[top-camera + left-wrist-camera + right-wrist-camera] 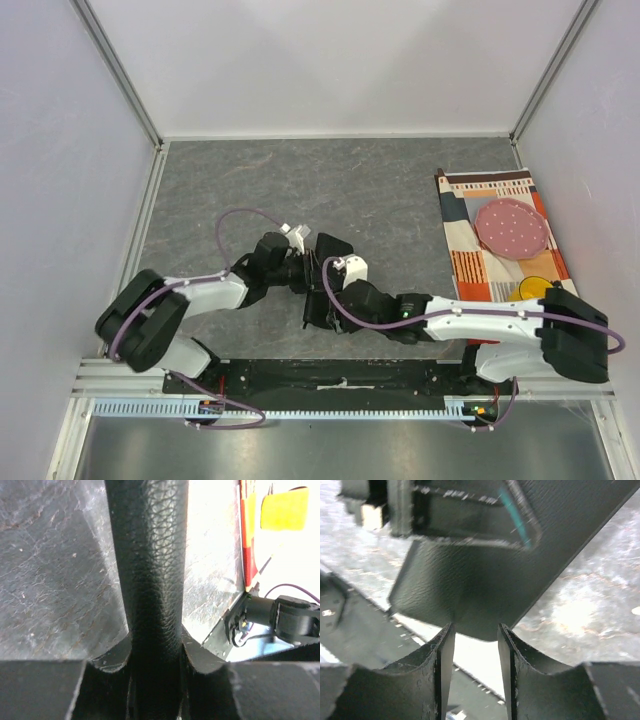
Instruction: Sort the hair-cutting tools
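My left gripper (pixel 305 272) (pixel 155 647) is shut on a black leather-grained pouch (pixel 330 248) (pixel 147 555) and holds it off the grey table. The pouch runs straight up between the left jaws. In the right wrist view the pouch (pixel 485 590) hangs just beyond my right gripper (pixel 476 630), whose jaws stand open with nothing between them. From above, the right gripper (pixel 322 302) sits close beside the pouch, near the left one. A pocket edge with a teal streak (pixel 517 522) shows on the pouch. The hair-cutting tools are hidden from view.
A striped patterned cloth (pixel 470 250) lies at the right of the table with a pink dotted disc (pixel 511 227) and a yellow piece (pixel 535 288) on it. White walls enclose the table. A black rail (pixel 340 378) runs along the near edge.
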Robot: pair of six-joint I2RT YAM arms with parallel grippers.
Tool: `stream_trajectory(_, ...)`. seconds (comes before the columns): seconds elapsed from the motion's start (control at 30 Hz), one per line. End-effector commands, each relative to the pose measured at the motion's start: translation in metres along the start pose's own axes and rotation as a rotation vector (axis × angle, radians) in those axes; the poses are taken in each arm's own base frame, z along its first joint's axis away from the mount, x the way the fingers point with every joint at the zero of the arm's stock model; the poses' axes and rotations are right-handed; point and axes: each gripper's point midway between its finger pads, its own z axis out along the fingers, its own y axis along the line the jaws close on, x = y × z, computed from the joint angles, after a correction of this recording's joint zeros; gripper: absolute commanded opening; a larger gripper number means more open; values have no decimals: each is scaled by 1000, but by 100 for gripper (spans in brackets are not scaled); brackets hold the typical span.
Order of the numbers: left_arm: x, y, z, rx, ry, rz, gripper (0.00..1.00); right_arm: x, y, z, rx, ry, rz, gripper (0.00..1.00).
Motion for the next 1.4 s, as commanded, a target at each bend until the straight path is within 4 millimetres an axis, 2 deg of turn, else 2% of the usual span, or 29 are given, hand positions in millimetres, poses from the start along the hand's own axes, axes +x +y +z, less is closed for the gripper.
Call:
stream_trajectory(0.0, -44, -30, -22, -122, -197, 140, 2, -6, 38, -26, -139, -35, 149, 48)
stream_trajectory(0.07, -57, -40, -35, -156, -272, 147, 2, -5, 50, -31, -183, -41, 201, 48)
stream_trajectory(0.23, -64, -58, -53, -158, -363, 113, 2, -7, 82, -42, -288, -88, 285, 48)
stream_trajectory(0.27, -70, -55, -57, -184, -398, 103, 2, -11, 86, -43, -302, -112, 308, 48)
stream_trajectory(0.37, -77, -62, -67, -187, -446, 88, 2, -20, 95, -54, -327, -172, 320, 48)
stream_trajectory(0.4, -74, -58, -70, -211, -439, 79, 2, -23, 99, -59, -344, -183, 322, 48)
stream_trajectory(0.53, -79, -59, -80, -233, -473, 51, 2, -31, 107, -62, -376, -207, 339, 47)
stream_trajectory(0.77, -83, -63, -88, -228, -502, 21, 2, -38, 118, -51, -365, -225, 343, 47)
stream_trajectory(1.13, -83, -71, -99, -205, -520, 6, 2, -59, 132, -52, -410, -309, 354, 47)
stream_trajectory(1.37, -83, -73, -104, -197, -527, -1, 2, -61, 139, -46, -410, -312, 340, 43)
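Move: The zipper pull on the near-left corner of the folded black case lies about 7 cm to the right hand's left, 5 cm back and a couple of centimetres lower. The case's middle is some 5 cm ahead of that hand, 2 cm to its left and 3 cm below. From the left hand, which already grips the case about midway along, the pull is roughly 11 cm back and 4 cm left, nearly level. Keeping its pinch on the case, the left hand hoists it quickly, then carries it leftward and turns it counter-clockwise, about 9 cm up and 6 cm left in all, to bring the near corner up. The empty right hand climbs just as far while sweeping left and back towards the zipper pull, easing slightly forward again halfway through; it rolls its left side up some 30 degrees and brings its still half-open fingertips around the pull without closing. ##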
